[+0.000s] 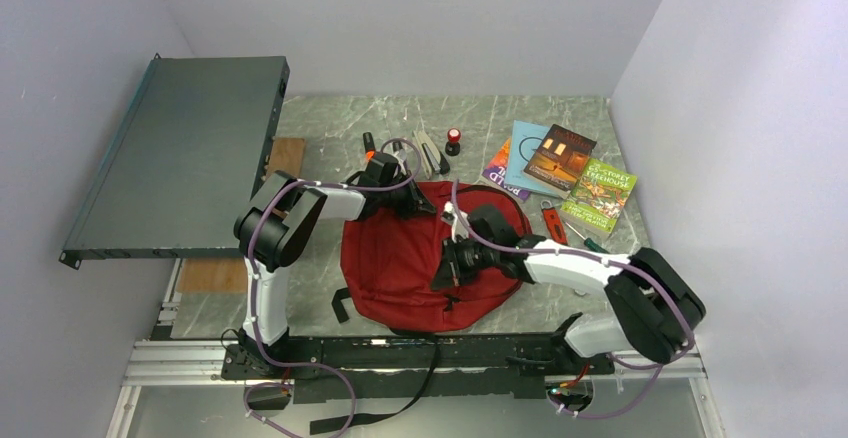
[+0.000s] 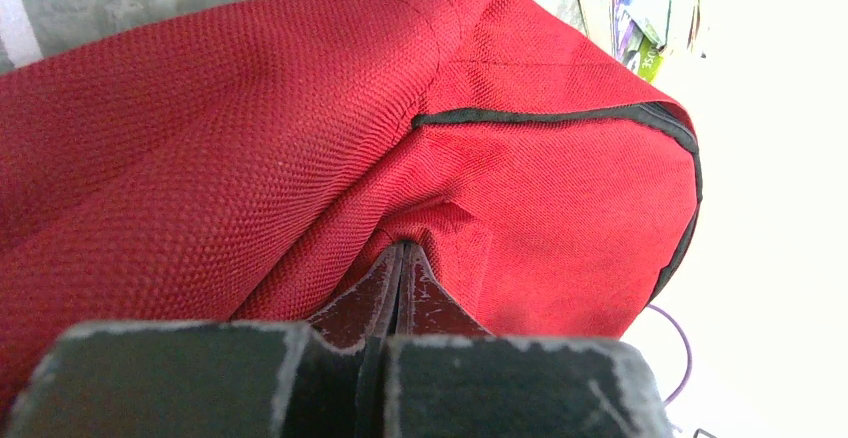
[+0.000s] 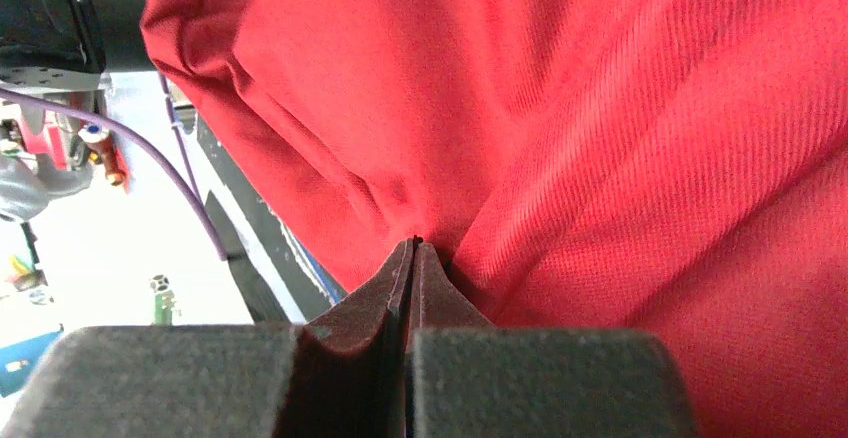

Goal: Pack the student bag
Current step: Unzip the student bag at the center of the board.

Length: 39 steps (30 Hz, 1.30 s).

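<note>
The student bag [image 1: 400, 258] is a red fabric backpack lying flat in the middle of the table, between the two arms. My left gripper [image 1: 405, 203] is at its far edge, shut with a pucker of red cloth pinched at the fingertips [image 2: 403, 248]. A black zipper line [image 2: 560, 115] runs just above that spot. My right gripper [image 1: 445, 268] rests on the bag's near right part, shut as well, and folds of the bag's cloth [image 3: 560, 158] converge into its tips [image 3: 415, 243].
Several books [image 1: 560, 158] lie at the back right, one with a green cover [image 1: 600, 193]. A red tool [image 1: 553, 223] and a green-handled screwdriver [image 1: 590, 243] lie beside them. Small items [image 1: 453, 141] sit behind the bag. A dark flat panel [image 1: 185, 153] overhangs the left.
</note>
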Each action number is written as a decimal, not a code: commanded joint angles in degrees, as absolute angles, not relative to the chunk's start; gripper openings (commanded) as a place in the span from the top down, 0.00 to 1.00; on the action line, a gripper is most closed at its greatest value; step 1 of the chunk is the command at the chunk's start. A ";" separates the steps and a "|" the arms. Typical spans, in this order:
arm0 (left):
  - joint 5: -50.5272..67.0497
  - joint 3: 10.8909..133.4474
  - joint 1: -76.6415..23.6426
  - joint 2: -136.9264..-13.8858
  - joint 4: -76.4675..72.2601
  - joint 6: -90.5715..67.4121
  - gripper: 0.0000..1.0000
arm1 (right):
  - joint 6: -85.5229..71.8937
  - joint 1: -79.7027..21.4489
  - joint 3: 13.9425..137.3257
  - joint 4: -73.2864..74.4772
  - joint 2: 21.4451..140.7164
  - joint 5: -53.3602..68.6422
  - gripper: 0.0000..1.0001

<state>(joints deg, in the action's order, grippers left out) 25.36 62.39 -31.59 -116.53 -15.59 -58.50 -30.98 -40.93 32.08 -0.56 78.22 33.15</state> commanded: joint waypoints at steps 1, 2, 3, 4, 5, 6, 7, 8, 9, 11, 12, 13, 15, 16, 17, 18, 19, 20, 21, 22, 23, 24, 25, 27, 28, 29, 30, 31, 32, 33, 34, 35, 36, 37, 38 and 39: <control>17.42 61.74 -31.56 -119.38 -11.17 -58.11 1.00 | -38.95 -42.96 26.96 0.69 73.17 33.66 1.00; 17.40 61.64 -31.55 -119.23 -11.02 -58.05 1.00 | -39.60 -43.27 26.23 0.75 72.15 33.21 1.00; 17.28 61.61 -31.55 -119.15 -10.88 -57.78 1.00 | -40.09 -43.47 25.68 0.97 70.99 32.65 1.00; 17.10 61.66 -31.55 -119.12 -10.59 -57.56 1.00 | -40.42 -43.57 25.20 1.00 70.04 32.02 1.00; 17.13 61.86 -31.55 -119.15 -10.37 -57.23 1.00 | -40.69 -43.59 24.69 0.58 69.33 31.17 1.00; 17.11 62.06 -31.55 -119.29 -10.11 -57.14 1.00 | -40.83 -43.52 24.40 0.26 69.17 30.70 1.00; 17.19 62.47 -31.55 -119.32 -9.84 -57.00 1.00 | -40.75 -43.53 24.46 0.26 69.71 30.31 1.00; 17.53 62.80 -31.55 -119.42 -9.63 -56.78 1.00 | -40.51 -43.51 24.91 0.26 70.48 30.15 1.00; 17.95 63.13 -31.55 -119.45 -9.26 -56.45 1.00 | -40.30 -43.51 25.48 -0.92 71.37 30.21 1.00; 18.98 63.87 -31.55 -118.90 -8.68 -55.21 1.00 | -40.02 -43.50 26.54 -1.42 72.67 30.48 1.00; 19.59 64.09 -31.54 -118.24 -8.17 -54.47 1.00 | -39.18 -43.48 27.58 0.32 72.84 29.90 1.00; 20.55 64.23 -31.55 -117.43 -7.82 -53.54 1.00 | -37.91 -43.50 29.08 3.17 72.64 28.26 0.95; 22.27 64.73 -31.55 -115.59 -6.79 -51.86 1.00 | -35.28 -43.51 32.19 9.27 71.31 23.51 0.77; 22.89 65.22 -31.55 -114.64 -5.60 -51.07 1.00 | -33.93 -43.51 34.01 12.39 70.69 21.20 0.70; 23.53 65.63 -31.55 -113.73 -4.46 -50.50 1.00 | -32.79 -43.51 35.85 15.18 70.22 18.88 0.63; 24.21 65.79 -31.54 -112.70 -3.37 -50.12 0.98 | -31.26 -43.51 38.47 18.11 69.78 16.91 0.58; 24.82 65.70 -31.54 -110.99 -2.94 -49.84 0.88 | -30.50 -43.51 40.24 20.55 69.37 14.76 0.53; 25.22 65.64 -31.55 -109.66 -2.18 -49.57 0.78 | -30.54 -43.51 41.99 22.64 69.08 12.36 0.49; 25.26 65.93 -31.55 -108.29 -0.51 -49.02 0.65 | -31.45 -43.48 43.69 24.95 68.91 9.39 0.44; 25.27 66.34 -31.55 -106.84 1.78 -48.25 0.50 | -33.43 -43.50 45.39 29.00 68.76 4.37 0.39; 25.51 66.67 -31.55 -105.28 3.54 -47.39 0.38 | -34.95 -43.38 47.09 31.50 68.79 -0.16 0.36; 25.44 66.54 -31.52 -103.34 4.88 -46.48 0.29 | -35.99 -43.26 48.52 33.47 68.92 -4.67 0.35; 25.06 66.19 -31.43 -101.35 5.89 -45.83 0.19 | -36.85 -43.20 49.80 34.73 69.24 -7.90 0.34; 23.92 65.60 -31.20 -96.95 8.66 -44.30 0.03 | -38.22 -43.23 51.71 35.75 70.71 -12.78 0.33; 22.89 65.56 -31.16 -94.90 10.77 -43.31 0.01 | -38.64 -43.24 53.12 36.26 72.04 -14.57 0.33; 21.38 65.46 -31.12 -92.67 13.26 -42.10 0.00 | -39.18 -43.40 54.67 37.10 73.45 -16.17 0.33; 19.92 65.20 -31.12 -90.23 15.41 -40.97 0.00 | -39.85 -43.99 56.33 37.50 74.96 -17.83 0.31; 18.20 64.78 -31.07 -87.78 18.54 -39.75 0.00 | -40.12 -44.98 57.87 37.04 76.36 -18.98 0.30; 16.29 64.29 -31.15 -85.16 20.84 -38.71 0.00 | -39.90 -45.67 58.84 36.29 77.89 -19.97 0.29; 14.07 63.76 -31.07 -82.04 22.94 -37.76 0.00 | -39.82 -46.26 60.01 36.25 79.47 -21.25 0.29; 11.76 63.31 -31.11 -79.71 25.35 -36.58 0.00 | -39.65 -46.88 61.25 36.51 81.33 -22.81 0.29; 9.76 62.79 -31.11 -77.41 27.45 -35.55 0.00 | -39.33 -47.38 62.32 36.67 83.21 -24.16 0.29; 7.86 62.00 -31.11 -75.50 29.13 -34.66 0.00 | -38.91 -47.78 63.46 36.69 85.15 -24.74 0.29; 6.41 61.10 -31.11 -73.53 30.37 -33.95 0.00 | -38.33 -48.15 64.43 36.50 87.20 -24.68 0.29; 5.14 59.87 -31.11 -72.02 31.42 -33.22 0.00 | -37.72 -48.61 65.29 35.86 89.53 -23.72 0.30; 4.69 59.02 -31.11 -70.56 32.38 -33.10 0.00 | -37.32 -48.98 66.06 35.44 91.03 -23.28 0.30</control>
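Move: The right fingers, closed on what looks like the pull of the bag's centre zip, have the zip's near end about 2 cm back and 1 cm right, almost level. From this hand the middle of the zip slit is some 11 cm ahead and 3 cm right. The left fingers pinch the cloth by the zip's far end; from them the near end is about 20 cm back and 2 cm right. The stapler is roughly 14 cm ahead, level sideways, and the purple marker 12 cm ahead and 8 cm left. Back about 2 cm goes the right hand, drawing the zip pull to the near end; it pauses, opens to release it, then rises and swings forward some 13 cm over the slit, the wrist turning clockwise and tipping the open fingers steeply down. The left hand keeps its pinch meanwhile, then opens wide, comes off the cloth and climbs about 17 cm, also leftwards and back. ##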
